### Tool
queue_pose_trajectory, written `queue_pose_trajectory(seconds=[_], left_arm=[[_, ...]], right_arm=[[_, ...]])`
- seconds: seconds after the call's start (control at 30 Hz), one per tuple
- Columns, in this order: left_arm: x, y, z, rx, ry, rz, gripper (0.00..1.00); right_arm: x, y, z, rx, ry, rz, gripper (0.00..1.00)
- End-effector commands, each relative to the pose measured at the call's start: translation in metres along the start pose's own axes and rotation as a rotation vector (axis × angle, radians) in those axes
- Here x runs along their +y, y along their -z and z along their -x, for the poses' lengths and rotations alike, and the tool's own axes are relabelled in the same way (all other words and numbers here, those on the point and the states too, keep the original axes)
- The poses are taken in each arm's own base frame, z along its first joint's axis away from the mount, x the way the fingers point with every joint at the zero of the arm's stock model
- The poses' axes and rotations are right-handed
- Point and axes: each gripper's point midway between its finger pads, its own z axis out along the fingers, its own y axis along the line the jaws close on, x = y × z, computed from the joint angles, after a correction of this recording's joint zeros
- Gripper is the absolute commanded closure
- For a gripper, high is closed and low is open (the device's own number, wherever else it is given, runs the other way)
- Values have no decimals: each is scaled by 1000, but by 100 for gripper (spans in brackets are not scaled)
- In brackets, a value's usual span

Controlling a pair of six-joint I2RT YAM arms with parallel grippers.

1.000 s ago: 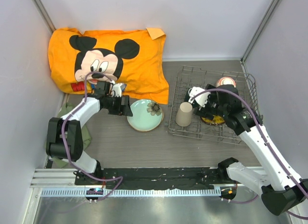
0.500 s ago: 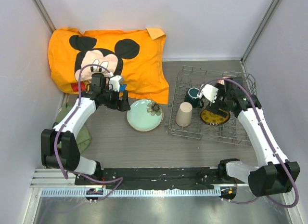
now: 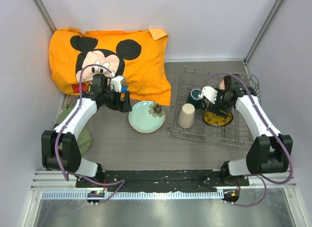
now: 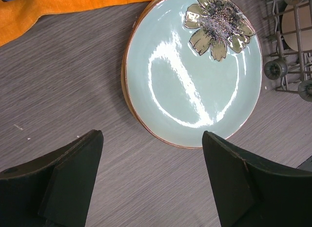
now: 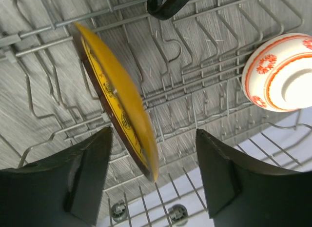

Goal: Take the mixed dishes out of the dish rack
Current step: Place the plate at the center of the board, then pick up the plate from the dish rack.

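Note:
The grey wire dish rack (image 3: 242, 135) stands on the right of the table. In it are a beige cup (image 3: 186, 115), a dark teal mug (image 3: 195, 97) and a yellow plate with a brown rim (image 3: 218, 119), standing on edge between tines (image 5: 117, 95). A small red-orange patterned bowl (image 5: 282, 73) sits at the rack's far side. My right gripper (image 5: 153, 134) is open, with the yellow plate's lower rim between its fingers, nearer the left one and untouched. A pale-green floral plate (image 4: 195, 75) lies flat on the table. My left gripper (image 4: 152, 135) hangs open and empty just beside it.
An orange Mickey Mouse pillow (image 3: 109, 61) fills the back left, right behind the left gripper (image 3: 126, 104). A green cloth (image 3: 86, 137) lies by the left arm's base. Grey walls close in both sides and the back. The mug's handle (image 5: 165, 5) is just above the yellow plate.
My right gripper has come down over the yellow plate, its jaws narrowing a little. My left gripper has drawn back from the floral plate, opening slightly.

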Motion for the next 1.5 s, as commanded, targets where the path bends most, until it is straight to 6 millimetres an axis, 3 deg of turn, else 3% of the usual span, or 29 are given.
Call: queue_pose_trajectory(seconds=[0.0,0.07,0.2,0.63,0.87,0.93,1.2,1.3,1.47], left_arm=[[-4,2,14,-27,-35,-17,12],[-3,1,12,-22,-33,-18,12],[-2,1,11,-18,-35,-10,12],[-2,-3,10,-16,-25,-20,12],[-3,0,16,-30,-28,-22,12],[-4,0,17,-33,-30,-25,12],[-19,9,40,-99,-59,-91,12],[-34,16,53,-142,-86,-153,13],[-73,22,67,-184,-205,-238,13]], right_arm=[[-19,-2,11,-57,-5,-2,32],[-19,-4,11,-54,-6,3,46],[-18,-6,10,-54,2,11,59],[-25,16,7,-33,51,-26,81],[-35,37,15,-45,75,-48,99],[-37,46,8,-38,60,-57,99],[-45,85,20,-76,89,-122,99],[-44,103,34,-142,91,-134,99],[-34,134,76,-360,51,-117,99]])
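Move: The yellow plate stands in the rack between my right hand's open fingers, its middle some 6 cm below, about 3 cm to the left and 2 cm back. About 7 cm below that hand, the green mug is roughly 12 cm left and 8 cm ahead, the beige cup about 16 cm left and level. The white-and-red bowl lies some 16 cm ahead, 3 cm right and 9 cm below. From my left hand the yellow plate is about 42 cm right, 4 cm back and 7 cm below. With my right hand I ease about 1.5 cm down and 1 cm forward over the yellow plate's upper rim, drawing that centimetre back as my fingers close and pinch it. Then I lift it some 12 cm straight up out of the rack, the fingertips swinging forward a little. Towards the end my left hand, still open and empty, rises about 4 cm and goes 3 cm right, towards the yellow plate. ##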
